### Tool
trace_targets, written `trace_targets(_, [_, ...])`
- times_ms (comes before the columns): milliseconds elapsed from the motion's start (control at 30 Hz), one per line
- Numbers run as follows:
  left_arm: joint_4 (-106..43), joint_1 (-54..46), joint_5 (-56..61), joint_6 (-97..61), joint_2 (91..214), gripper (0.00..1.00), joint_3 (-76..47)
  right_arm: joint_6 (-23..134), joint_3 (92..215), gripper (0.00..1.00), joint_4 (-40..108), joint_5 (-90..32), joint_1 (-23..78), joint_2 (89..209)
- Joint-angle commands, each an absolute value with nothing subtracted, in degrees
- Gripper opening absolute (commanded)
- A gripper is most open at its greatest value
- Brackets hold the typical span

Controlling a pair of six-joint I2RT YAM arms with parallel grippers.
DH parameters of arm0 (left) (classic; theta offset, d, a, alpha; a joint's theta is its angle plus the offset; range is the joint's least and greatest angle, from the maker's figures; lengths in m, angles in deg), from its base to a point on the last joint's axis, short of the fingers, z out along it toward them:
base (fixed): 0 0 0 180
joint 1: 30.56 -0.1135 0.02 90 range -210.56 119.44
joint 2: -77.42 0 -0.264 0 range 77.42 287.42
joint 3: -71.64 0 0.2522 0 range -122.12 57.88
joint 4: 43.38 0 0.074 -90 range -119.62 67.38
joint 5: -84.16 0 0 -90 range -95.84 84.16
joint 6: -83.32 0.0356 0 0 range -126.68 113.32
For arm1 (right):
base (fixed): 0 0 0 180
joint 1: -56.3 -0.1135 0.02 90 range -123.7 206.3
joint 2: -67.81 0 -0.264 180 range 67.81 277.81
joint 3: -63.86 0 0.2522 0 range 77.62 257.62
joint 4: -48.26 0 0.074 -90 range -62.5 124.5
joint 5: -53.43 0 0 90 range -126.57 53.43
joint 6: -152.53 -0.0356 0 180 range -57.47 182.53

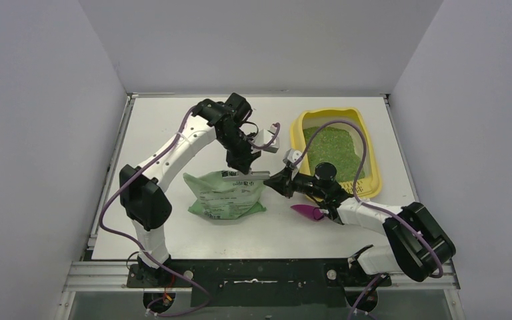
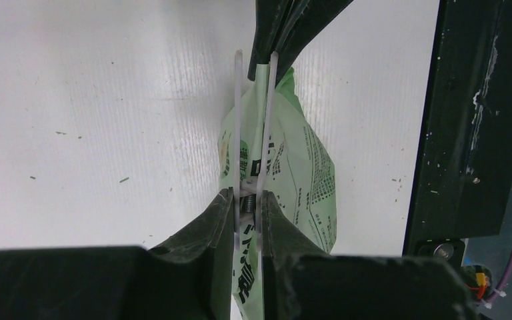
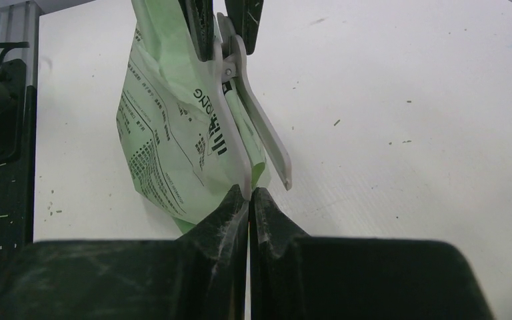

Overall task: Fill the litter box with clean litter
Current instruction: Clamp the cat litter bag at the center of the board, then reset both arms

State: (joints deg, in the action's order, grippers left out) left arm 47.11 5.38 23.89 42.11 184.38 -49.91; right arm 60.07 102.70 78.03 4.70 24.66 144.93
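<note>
The yellow litter box (image 1: 298,130) stands at the back right with green clean litter (image 1: 333,150) spread inside it. A light-green printed bag (image 1: 223,197) stands at mid table. A long white clip (image 2: 267,100) runs along the bag's top. My left gripper (image 2: 247,207) is shut on the clip's handles, and the clip's two arms stand apart (image 3: 267,140). My right gripper (image 3: 249,193) is shut on the bag's top edge at the far end of the clip, with one clip arm reaching down to its fingertips.
A magenta scoop (image 1: 307,212) lies on the table under my right arm, right of the bag. The table's black front frame (image 2: 467,133) runs close beside the bag in the left wrist view.
</note>
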Motion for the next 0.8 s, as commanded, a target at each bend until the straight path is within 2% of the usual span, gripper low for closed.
trace_targets(0, [52.69, 4.86, 9.33, 43.22, 184.85, 0.00, -48.42, 61.39, 106.15, 0.00, 84.74, 3.85, 24.97, 140.59])
trace_targets(100, [52.32, 5.46, 9.93, 42.70, 185.28, 0.00, -48.54, 61.50, 106.89, 0.00, 82.86, 4.29, 24.67, 140.20])
trace_targets(200, [52.02, 5.38, 11.05, 42.59, 185.02, 0.00, -48.80, 61.47, 107.37, 0.06, 79.83, 3.92, 24.48, 139.60])
trace_targets(267, [52.15, 5.26, 10.72, 42.55, 185.04, 0.00, -48.91, 61.63, 106.90, 0.15, 78.89, 2.77, 24.48, 138.89])
trace_targets(367, [52.10, 5.19, 10.65, 42.48, 184.71, 0.01, -48.76, 61.52, 105.41, 0.44, 78.11, -0.16, 24.57, 137.27])
trace_targets(400, [52.02, 5.21, 10.80, 42.46, 184.61, 0.02, -48.74, 61.79, 105.12, 0.50, 76.78, -1.08, 24.61, 136.45])
trace_targets(500, [51.66, 5.21, 10.99, 42.26, 184.16, 0.05, -48.56, 63.97, 104.82, 0.54, 70.66, -4.33, 24.66, 133.16])
trace_targets(733, [49.79, 5.16, 11.47, 40.18, 182.87, 0.47, -49.52, 66.16, 104.81, 0.60, 58.60, -10.69, 24.75, 124.47])
trace_targets(767, [48.66, 5.13, 11.65, 39.65, 182.14, 0.58, -49.41, 66.08, 104.63, 0.62, 57.36, -11.41, 24.76, 123.05])
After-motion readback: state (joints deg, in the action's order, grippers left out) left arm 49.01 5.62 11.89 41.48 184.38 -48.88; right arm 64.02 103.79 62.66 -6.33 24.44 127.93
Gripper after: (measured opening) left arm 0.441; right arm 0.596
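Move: The left fingers are still shut on the clamp's middle, about 1 cm below the hand point. The bag's body lies some 5 cm back, 6 cm to its left and 9 cm below. For the right hand, pinching at the clamp's end, the clamp's middle is about 7 cm left and 1 cm ahead. The litter box lies roughly 21 cm right, 9 cm ahead and 9 cm lower; the scoop, 15 cm right, 9 cm back, 11 cm down. Right fingers let go of the bag corner, rising 5 cm; left shifts clamp 3 cm left, then opens. ##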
